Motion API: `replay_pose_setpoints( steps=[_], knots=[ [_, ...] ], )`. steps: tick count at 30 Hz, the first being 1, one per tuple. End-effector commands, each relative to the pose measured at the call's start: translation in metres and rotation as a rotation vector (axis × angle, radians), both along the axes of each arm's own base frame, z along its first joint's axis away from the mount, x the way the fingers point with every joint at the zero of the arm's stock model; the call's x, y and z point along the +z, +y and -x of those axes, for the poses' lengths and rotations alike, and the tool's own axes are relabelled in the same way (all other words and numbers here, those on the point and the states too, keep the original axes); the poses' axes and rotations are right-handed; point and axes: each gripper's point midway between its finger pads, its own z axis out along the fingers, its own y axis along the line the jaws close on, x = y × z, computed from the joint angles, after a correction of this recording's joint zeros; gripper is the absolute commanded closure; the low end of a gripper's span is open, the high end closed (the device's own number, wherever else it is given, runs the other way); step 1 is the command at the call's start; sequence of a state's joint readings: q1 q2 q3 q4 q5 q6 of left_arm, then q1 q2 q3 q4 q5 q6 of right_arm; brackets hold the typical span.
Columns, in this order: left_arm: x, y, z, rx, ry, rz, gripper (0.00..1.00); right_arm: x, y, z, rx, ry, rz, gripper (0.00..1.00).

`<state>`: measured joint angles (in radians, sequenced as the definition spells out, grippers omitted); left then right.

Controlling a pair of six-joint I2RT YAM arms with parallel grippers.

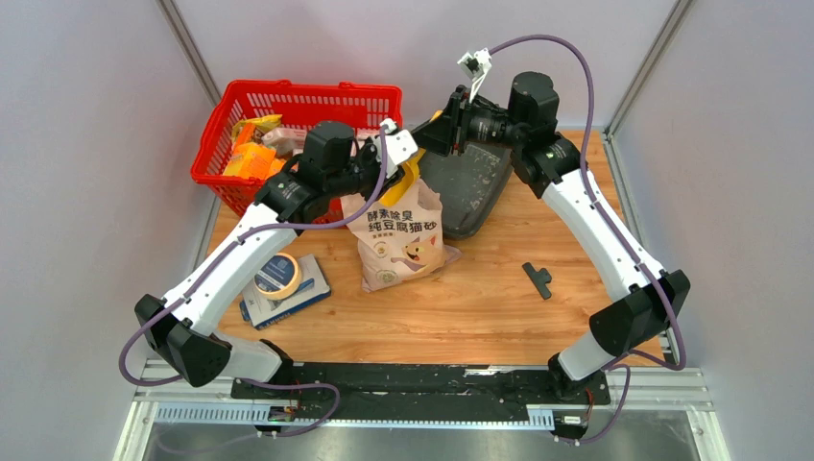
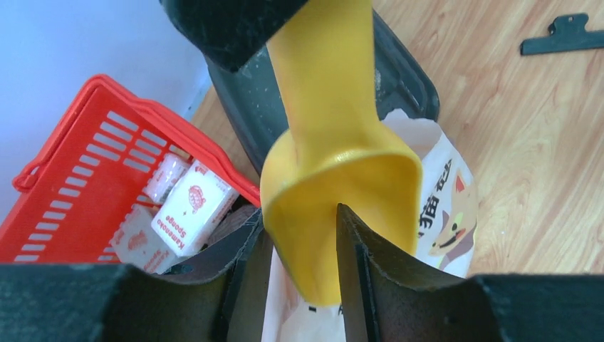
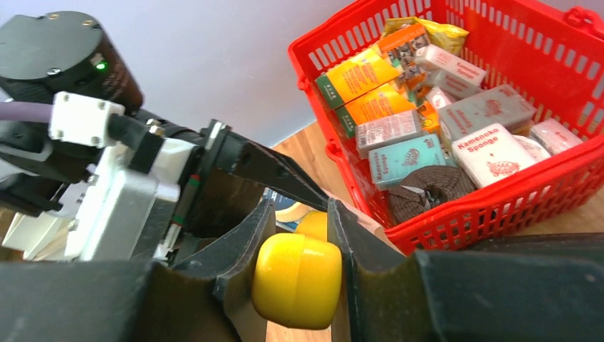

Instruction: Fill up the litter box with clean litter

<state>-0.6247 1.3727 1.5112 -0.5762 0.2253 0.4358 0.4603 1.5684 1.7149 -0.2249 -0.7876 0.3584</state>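
The dark grey litter box (image 1: 472,187) lies at the back of the table, right of the printed litter bag (image 1: 403,240), which stands open. No litter shows clearly. A yellow scoop (image 2: 335,142) hangs over the bag's mouth between both grippers. My right gripper (image 3: 299,214) is shut on the rounded end of the scoop's handle (image 3: 295,278). My left gripper (image 2: 299,217) has its jaws apart, one finger inside the scoop's bowl and one outside it. In the top view both grippers (image 1: 403,144) (image 1: 437,134) meet above the bag.
A red mesh basket (image 1: 298,88) full of packets and sponges stands at the back left, close to the left arm. A tape roll (image 1: 276,274) sits on a blue box (image 1: 302,298) at the front left. A black clip (image 1: 539,279) lies on the wood at the right.
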Motion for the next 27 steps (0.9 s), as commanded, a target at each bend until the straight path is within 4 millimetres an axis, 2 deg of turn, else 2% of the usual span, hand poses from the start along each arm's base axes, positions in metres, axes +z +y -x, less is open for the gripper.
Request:
replay_pose_setpoints(
  steps=[1,3,5,6,8,9,12,14,16,17,18,20,25,27],
  knots=[
    [0.026,-0.014,0.0,-0.045,-0.084,0.128,0.56,0.041,-0.002,0.03,0.096,-0.108,-0.086,1.0],
    [0.033,-0.016,-0.002,-0.041,-0.119,0.158,0.59,0.041,-0.003,0.032,0.109,-0.105,-0.089,1.0],
    [0.031,-0.017,-0.001,-0.053,-0.125,0.161,0.64,0.041,-0.004,0.032,0.112,-0.104,-0.091,1.0],
    [0.034,-0.02,0.001,-0.069,-0.132,0.173,0.72,0.042,-0.005,0.032,0.111,-0.104,-0.091,1.0],
    [0.033,-0.021,0.003,-0.088,-0.123,0.181,0.8,0.038,-0.007,0.03,0.103,-0.093,-0.089,1.0],
    [0.036,-0.023,0.004,-0.098,-0.126,0.195,0.88,0.037,-0.008,0.029,0.1,-0.089,-0.089,1.0],
    [0.035,-0.028,0.011,-0.14,-0.115,0.219,1.0,0.032,-0.011,0.024,0.086,-0.075,-0.086,1.0],
    [0.032,-0.029,0.013,-0.15,-0.104,0.222,1.0,0.029,-0.012,0.023,0.081,-0.067,-0.082,0.99],
    [0.035,-0.029,0.014,-0.158,-0.113,0.215,1.0,0.024,-0.014,0.022,0.09,-0.078,-0.056,0.82],
    [0.036,-0.029,0.014,-0.162,-0.122,0.206,1.0,0.022,-0.015,0.024,0.104,-0.085,-0.045,0.59],
    [0.032,-0.026,0.015,-0.171,-0.126,0.171,1.0,0.023,-0.018,0.029,0.139,-0.097,-0.037,0.5],
    [0.036,-0.023,0.013,-0.173,-0.15,0.136,1.0,0.014,-0.023,0.033,0.158,-0.099,0.001,0.38],
    [0.036,-0.014,0.01,-0.162,-0.193,0.071,1.0,-0.001,-0.036,0.037,0.129,-0.064,0.041,0.34],
    [0.035,-0.012,0.011,-0.156,-0.188,0.069,1.0,-0.001,-0.039,0.039,0.112,-0.064,0.044,0.3]
  ],
)
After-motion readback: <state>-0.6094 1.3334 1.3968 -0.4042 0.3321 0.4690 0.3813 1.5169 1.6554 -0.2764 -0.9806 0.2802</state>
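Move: Just at the left fingertips is the bowl of the yellow scoop, whose middle lies about 1 cm ahead, 3 cm right and 4 cm above the left hand, and from the right hand, which holds the handle, level ahead, 2 cm left and 5 cm lower. From the left hand, the litter bag is some 5 cm back, straight in line sideways, 22 cm below; the litter box is 9 cm ahead, 12 cm right, 30 cm below; the basket is 12 cm ahead, 21 cm left, 24 cm below. Closing its half-open fingers, the left hand eases about 1 cm right and pinches the wall of the scoop's bowl, rolling some 10 degrees left side down while rising a little, then partly rolling back and sinking again. The right hand keeps the handle while rising about 1 cm, then opens wide, lets go and backs off towards its base, right and down. ##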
